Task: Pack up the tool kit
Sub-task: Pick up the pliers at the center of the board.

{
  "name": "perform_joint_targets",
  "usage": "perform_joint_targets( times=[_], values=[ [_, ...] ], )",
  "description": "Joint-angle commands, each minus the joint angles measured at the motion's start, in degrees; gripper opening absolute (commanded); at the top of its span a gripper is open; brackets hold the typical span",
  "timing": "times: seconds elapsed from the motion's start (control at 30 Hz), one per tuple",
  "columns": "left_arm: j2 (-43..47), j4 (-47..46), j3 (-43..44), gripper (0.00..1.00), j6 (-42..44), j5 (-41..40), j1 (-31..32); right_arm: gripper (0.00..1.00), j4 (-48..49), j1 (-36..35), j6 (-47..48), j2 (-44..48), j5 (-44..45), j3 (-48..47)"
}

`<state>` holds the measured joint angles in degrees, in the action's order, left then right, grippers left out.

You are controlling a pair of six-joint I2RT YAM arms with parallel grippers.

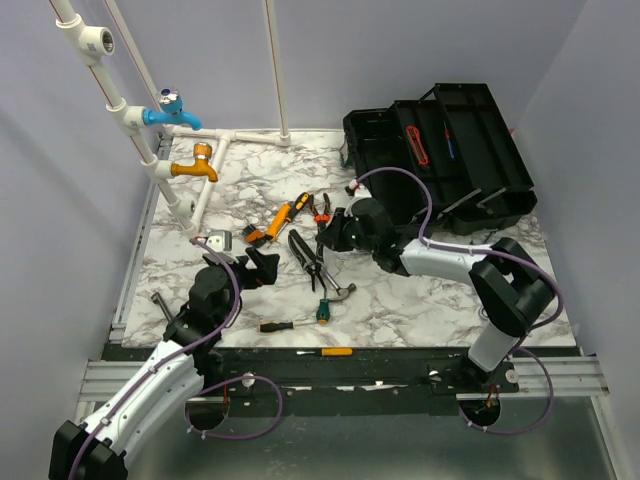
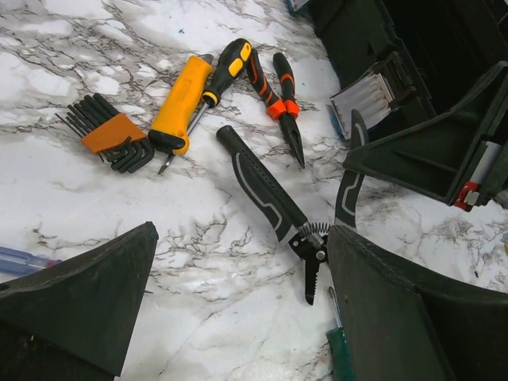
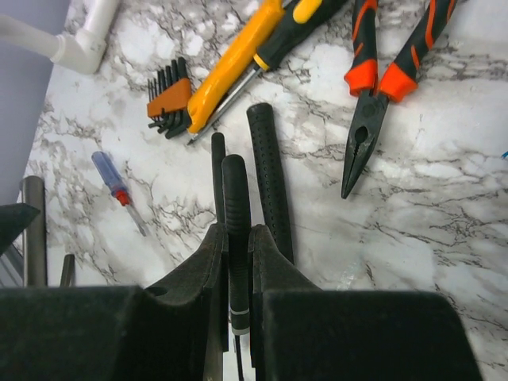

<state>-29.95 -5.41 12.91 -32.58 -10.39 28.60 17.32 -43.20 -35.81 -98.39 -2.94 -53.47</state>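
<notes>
The black tool kit box (image 1: 440, 160) stands open at the back right, its trays fanned out. My right gripper (image 1: 328, 243) (image 3: 236, 234) is shut on one black handle of the wire strippers; the hammer's silver head (image 1: 340, 292) points toward the near edge. Just beneath lies the black-handled hammer. My left gripper (image 1: 262, 265) (image 2: 238, 302) hovers open over bare marble to the left of the strippers, holding nothing. Orange-black pliers (image 2: 282, 95) (image 3: 373, 87), a yellow knife (image 2: 181, 103) and an orange hex key set (image 2: 107, 135) lie beyond.
A green screwdriver (image 1: 324, 308) (image 2: 340, 349) lies by the left gripper's right finger. A small black-orange screwdriver (image 1: 277, 326) and a yellow one (image 1: 330, 352) lie near the front edge. A blue tap (image 1: 170, 115) and an orange tap (image 1: 195, 168) on white pipes stand back left.
</notes>
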Motion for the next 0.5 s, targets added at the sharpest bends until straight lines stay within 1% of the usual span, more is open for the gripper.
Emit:
perform_joint_targets(
  times=[0.0,0.1,0.2,0.3,0.47],
  values=[
    [2.26,-1.50,-1.48,0.90,0.69,1.35,-0.21,0.01,2.82,-0.45,2.08,5.22,1.51,-0.19],
    [3.47,-0.86,-1.65,0.90,0.59,1.08,-0.22,0.01,0.22,-0.48,3.42,9.02,2.60,-1.09],
    [4.63,-0.57,-1.87,0.90,0.59,1.08,-0.21,0.01,-2.41,-0.48,5.00,13.35,7.53,-1.79],
    [5.04,-0.22,-1.92,0.90,0.59,0.79,-0.21,0.01,-5.94,-0.46,6.79,16.75,13.58,-3.04],
    [4.71,-0.03,-1.74,0.90,0.67,0.16,-0.21,0.01,-10.08,-0.40,12.78,21.75,25.66,-5.46]
  ],
)
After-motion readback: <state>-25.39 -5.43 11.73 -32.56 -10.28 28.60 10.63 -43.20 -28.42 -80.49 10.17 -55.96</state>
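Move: The right hand already holds the black-handled pliers. The toolbox's open tub, over which nothing is held yet, lies roughly 16 cm ahead and 16 cm to its right, a little below. The orange-handled pliers lie about 7 cm straight ahead and the hammer some 5 cm back, about 1 cm left, both around 6 cm below. From the left hand the tub is about 22 cm ahead, 28 cm right and 7 cm lower. The right hand raises the still-pinched pliers some 13 cm, veering about 5 cm right, to the toolbox's side. ##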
